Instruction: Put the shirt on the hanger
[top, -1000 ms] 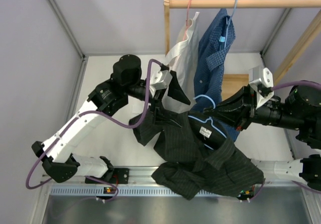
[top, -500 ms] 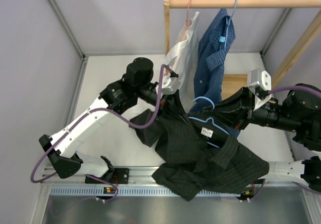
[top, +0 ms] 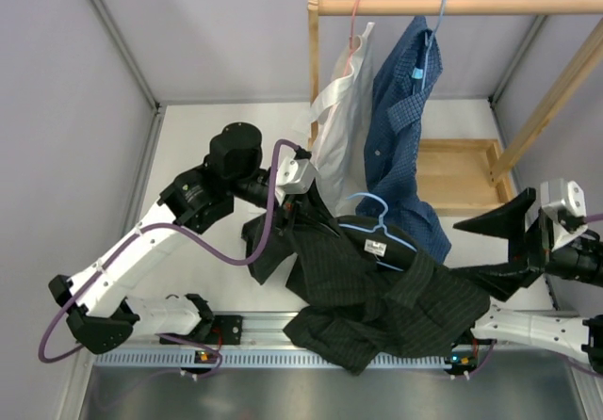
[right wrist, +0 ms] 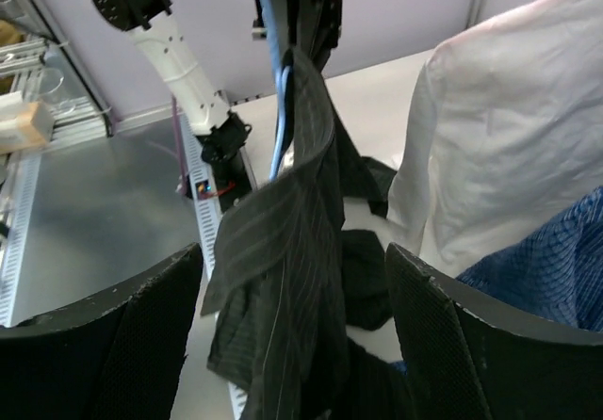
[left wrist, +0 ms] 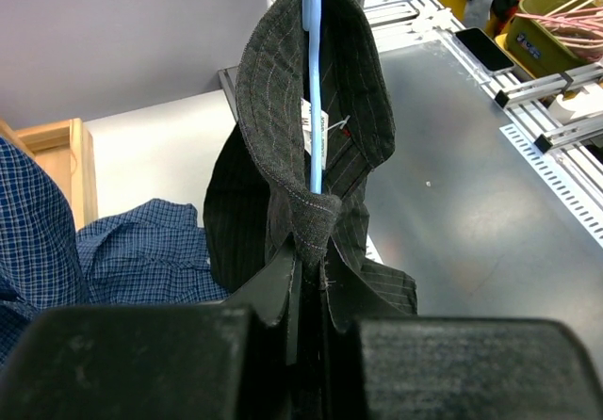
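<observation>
The dark shirt [top: 377,288] hangs in the air over the table's front edge, its collar draped round the light-blue wire hanger [top: 375,227]. My left gripper [top: 309,220] is shut on the shirt's fabric just below the collar. In the left wrist view the hanger wire [left wrist: 313,109] runs down through the collar [left wrist: 283,81] toward my pinched left gripper [left wrist: 316,260]. My right gripper [top: 452,252] stands wide open to the right, apart from the cloth. Its view shows the shirt [right wrist: 292,222] and the hanger wire [right wrist: 277,128] ahead of the spread fingers [right wrist: 122,326].
A wooden rack [top: 452,6] at the back carries a white shirt [top: 341,109] on a pink hanger and a blue checked shirt [top: 400,109]. The rack's wooden base [top: 466,170] lies on the white table. A metal surface [top: 283,392] runs along the front.
My left gripper shut on the shirt near the collar, then pulled it slightly left. My right gripper opened, let go and drew back to the right.
</observation>
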### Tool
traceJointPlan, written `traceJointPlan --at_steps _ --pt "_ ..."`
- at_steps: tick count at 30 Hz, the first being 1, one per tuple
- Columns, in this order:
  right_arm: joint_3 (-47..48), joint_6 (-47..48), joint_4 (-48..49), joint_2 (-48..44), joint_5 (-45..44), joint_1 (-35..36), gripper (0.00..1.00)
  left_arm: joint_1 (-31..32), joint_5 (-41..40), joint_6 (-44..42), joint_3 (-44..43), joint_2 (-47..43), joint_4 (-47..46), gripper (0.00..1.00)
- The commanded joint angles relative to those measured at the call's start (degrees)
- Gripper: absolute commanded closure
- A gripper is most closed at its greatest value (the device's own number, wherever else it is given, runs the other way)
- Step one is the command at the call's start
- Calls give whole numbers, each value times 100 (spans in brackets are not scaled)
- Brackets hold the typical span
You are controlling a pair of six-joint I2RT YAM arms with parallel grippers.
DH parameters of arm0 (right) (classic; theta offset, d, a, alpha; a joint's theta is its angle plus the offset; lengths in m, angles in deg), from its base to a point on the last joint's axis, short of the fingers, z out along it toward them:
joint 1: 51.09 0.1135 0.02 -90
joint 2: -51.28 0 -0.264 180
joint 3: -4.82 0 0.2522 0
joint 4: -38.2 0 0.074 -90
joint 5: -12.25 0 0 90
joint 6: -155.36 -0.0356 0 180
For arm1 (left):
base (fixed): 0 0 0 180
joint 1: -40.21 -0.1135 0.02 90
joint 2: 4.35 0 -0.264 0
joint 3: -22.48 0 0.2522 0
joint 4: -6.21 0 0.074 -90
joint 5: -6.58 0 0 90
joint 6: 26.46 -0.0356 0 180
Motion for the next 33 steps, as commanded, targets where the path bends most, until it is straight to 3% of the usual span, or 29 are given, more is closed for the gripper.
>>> traceJointPlan --at_steps 1,11,14,15,16,20,23,24,25,27,33 --pt "-433 -137 -872 -103 409 -9 25 -4 148 -128 -155 -24 -94 100" --pt "-943 223 -65 274 418 -9 26 -4 79 -31 -261 73 -94 100" --pt "-1023 276 129 362 567 -9 52 5 43 21 -304 90 -94 100" --pt "-1023 311 147 388 568 -9 91 -4 -9 30 -313 99 -68 100" --pt "-1014 311 147 389 550 -9 100 -4 -71 30 -348 99 -41 100" --pt "-891 294 209 205 130 -9 100 -4 -694 240 -480 29 3 100" --pt "-759 153 367 -50 -729 -9 100 -4 -1493 469 -647 -111 3 51" --pt "-681 118 385 -138 -803 -9 100 -4 -1687 522 -700 -155 3 18" --pt "-628 109 385 -165 -838 -9 100 -4 -2106 592 -752 -260 12 6" --pt "-400 82 359 -191 -760 -9 100 -4 -2547 777 -902 -392 12 2" --pt "1012 -189 -466 62 -241 -9 100 -4 -5368 1366 -999 -1385 117 2"
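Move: The dark shirt's right-hand shoulder, over the hanger end, lies about 5 cm left of the open right hand and 9 cm below it. From that hand the hanger's hook is roughly 12 cm left, 5 cm ahead and 4 cm lower; the blue checked shirt hangs some 20 cm ahead and 8 cm left, 15 cm lower. The left hand already pinches the other shoulder; the right-hand one is around 13 cm to its right, 3 cm back and 3 cm lower. Right hand drops about 8 cm, pinches the right-hand shoulder, lifts nearly as far; left lets go, rising forward-left. ##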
